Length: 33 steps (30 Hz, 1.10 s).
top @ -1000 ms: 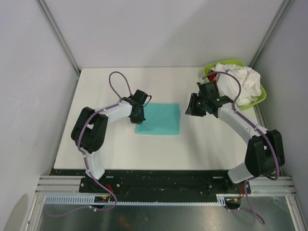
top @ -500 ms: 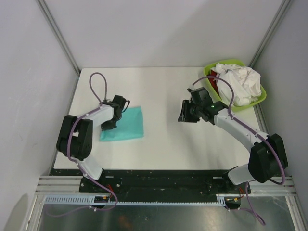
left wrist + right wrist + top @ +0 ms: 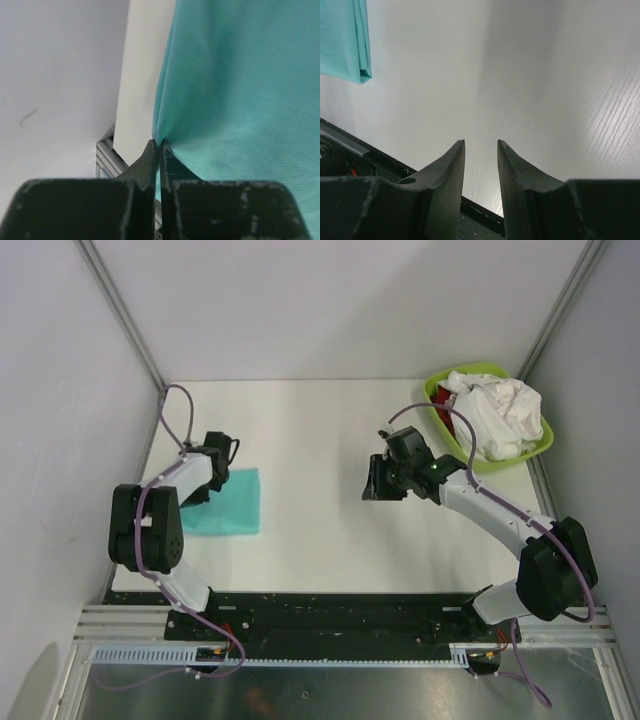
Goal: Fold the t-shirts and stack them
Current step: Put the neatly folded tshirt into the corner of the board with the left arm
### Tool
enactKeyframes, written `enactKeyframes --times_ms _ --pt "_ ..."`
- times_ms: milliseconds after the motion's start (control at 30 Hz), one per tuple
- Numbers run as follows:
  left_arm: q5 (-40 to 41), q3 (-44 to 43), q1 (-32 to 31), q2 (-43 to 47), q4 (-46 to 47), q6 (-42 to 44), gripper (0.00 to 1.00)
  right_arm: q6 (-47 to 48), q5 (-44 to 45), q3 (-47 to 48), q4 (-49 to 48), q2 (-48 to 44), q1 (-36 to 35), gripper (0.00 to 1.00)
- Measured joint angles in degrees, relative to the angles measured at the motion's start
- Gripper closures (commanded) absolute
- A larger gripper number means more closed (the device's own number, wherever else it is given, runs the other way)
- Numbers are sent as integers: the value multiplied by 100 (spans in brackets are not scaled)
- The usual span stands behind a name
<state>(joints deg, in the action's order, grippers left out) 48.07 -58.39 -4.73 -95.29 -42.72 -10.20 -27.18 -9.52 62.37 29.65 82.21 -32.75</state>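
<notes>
A folded teal t-shirt is held up by its left border near the table's left edge. My left gripper is shut on its left border. In the left wrist view the fingertips pinch the cloth's edge, and the teal t-shirt spreads away to the right. My right gripper hangs open over the bare middle of the table with nothing between its fingers. The teal t-shirt's corner shows far off in that view. A crumpled white t-shirt is heaped over a bit of red t-shirt at the back right.
The lime-green basin holding the white and red cloth stands at the table's back right corner. The table's left edge and a metal rail lie just beside the left gripper. Grey walls close in both sides.
The left gripper has dragged the teal t-shirt from the table's middle to its left side. The right gripper has drifted a little left, away from the basin.
</notes>
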Motion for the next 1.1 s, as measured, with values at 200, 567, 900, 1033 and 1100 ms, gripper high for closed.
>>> enactKeyframes --times_ms 200,567,900,1033,1100 --pt "339 -337 157 -184 7 181 100 7 -2 -55 7 0 -46 63" --pt "647 -463 577 -420 9 328 80 103 -63 -66 15 101 -144 63" --pt "374 -916 684 -332 -328 44 12 221 -138 -66 59 127 -170 63" --pt "-743 -1043 160 190 -369 -505 12 223 -131 -68 61 127 -170 63" --pt "-1287 -1043 -260 411 -308 -756 11 221 -129 -74 57 127 -170 63"
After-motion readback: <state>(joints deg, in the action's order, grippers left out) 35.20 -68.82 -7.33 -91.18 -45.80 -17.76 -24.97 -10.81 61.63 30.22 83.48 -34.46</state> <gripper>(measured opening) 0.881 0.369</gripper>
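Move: My left hand holds the left edge of the teal t-shirt lifted; the shirt's middle is about 9 cm to the hand's right, 2 cm back and some 6 cm below. It is going to the board's left edge, roughly 8 cm left and level with the hand; the board's near-left corner is about 9 cm left and 22 cm back. From my right hand, the t-shirt's middle is some 38 cm left, 2 cm back and 12 cm lower. Still pinching the t-shirt's lifted left edge, I draw my left hand about 5 cm further left with a slight rise, taking the folded shirt towards the board's left edge. There my fingers open wide and let go. Then I swing the hand back right some 10 cm and forward, rising a little over the shirt, the wrist tilting some 30 degrees so the fingers point more steeply down. ##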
